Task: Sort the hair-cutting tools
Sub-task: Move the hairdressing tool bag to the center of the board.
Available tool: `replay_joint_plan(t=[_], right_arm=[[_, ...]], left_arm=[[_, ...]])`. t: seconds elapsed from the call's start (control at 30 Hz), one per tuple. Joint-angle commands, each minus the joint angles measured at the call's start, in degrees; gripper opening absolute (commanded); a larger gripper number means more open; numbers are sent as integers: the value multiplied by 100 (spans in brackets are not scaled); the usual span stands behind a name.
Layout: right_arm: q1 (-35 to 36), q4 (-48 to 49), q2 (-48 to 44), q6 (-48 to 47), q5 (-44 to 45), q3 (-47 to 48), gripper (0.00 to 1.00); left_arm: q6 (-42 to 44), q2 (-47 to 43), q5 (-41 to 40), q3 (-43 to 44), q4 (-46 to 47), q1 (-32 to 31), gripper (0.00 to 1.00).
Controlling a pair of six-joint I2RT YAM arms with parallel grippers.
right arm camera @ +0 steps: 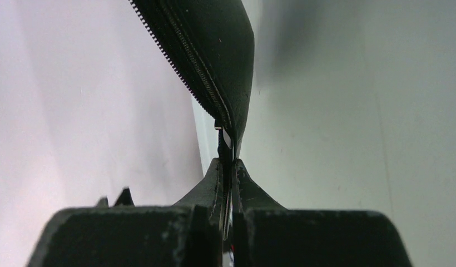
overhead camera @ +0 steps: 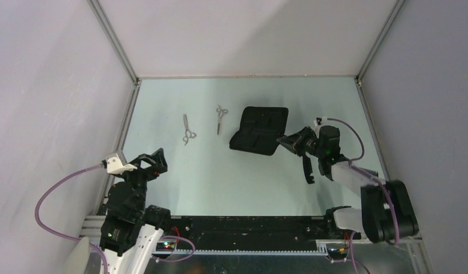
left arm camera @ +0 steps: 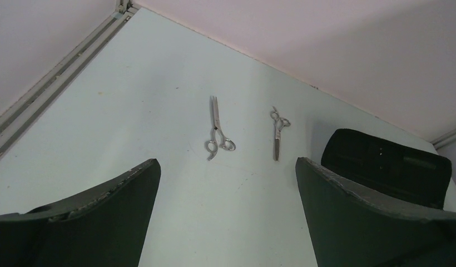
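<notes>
Two silver scissors lie on the pale table, one on the left (overhead camera: 189,130) (left arm camera: 217,130) and one to its right (overhead camera: 221,118) (left arm camera: 278,133). A narrow black comb-like tool (overhead camera: 307,169) lies under my right wrist. My right gripper (overhead camera: 286,141) (right arm camera: 228,161) is shut on the zippered edge of the black pouch (overhead camera: 259,130) (right arm camera: 214,55) at its near right corner, and that edge looks lifted. My left gripper (overhead camera: 152,162) (left arm camera: 227,162) stands open near the table's front left, short of the scissors, with nothing between its fingers.
The pouch (left arm camera: 387,164) is held open in the air just right of the scissors. Grey walls close in the table on the left, back and right, with metal rails (overhead camera: 126,114) along their feet. Both arm bases sit at the near edge.
</notes>
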Motion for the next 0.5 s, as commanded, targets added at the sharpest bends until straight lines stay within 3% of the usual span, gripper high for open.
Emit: replay_joint_plan(t=[0.0,0.17,0.47], right_arm=[[438,-696,-986,-506,-189,-256,0],[1053,-796,-1778,-436,153,-855,0],[1885,-405,-1398,-433,608,-1248,0]], left_arm=[[131,55,190,103,28,32,98],[166,76,203,116,6,33,98],[58,237,341,80,-3,34,98]])
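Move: My right hand holds the open tool bag by its near right edge, with the bag's middle about 5 cm ahead and 8 cm to the left. The clear spot at mid-board lies some 8 cm back, 13 cm left and 11 cm below. The comb is about 6 cm back and 10 cm right, the nearer scissors 15 cm ahead and 24 cm left. From my left hand, that spot is roughly 6 cm ahead, 27 cm right and 23 cm below. Keeping the edge of the tool bag pinched in my shut right fingers, I draw it back towards my base by about 11 cm and some 5 cm to the left, towards mid-board. I rise only a touch at first, then sink about 4 cm and slow down, while my hand swings roughly 15 degrees counter-clockwise. ##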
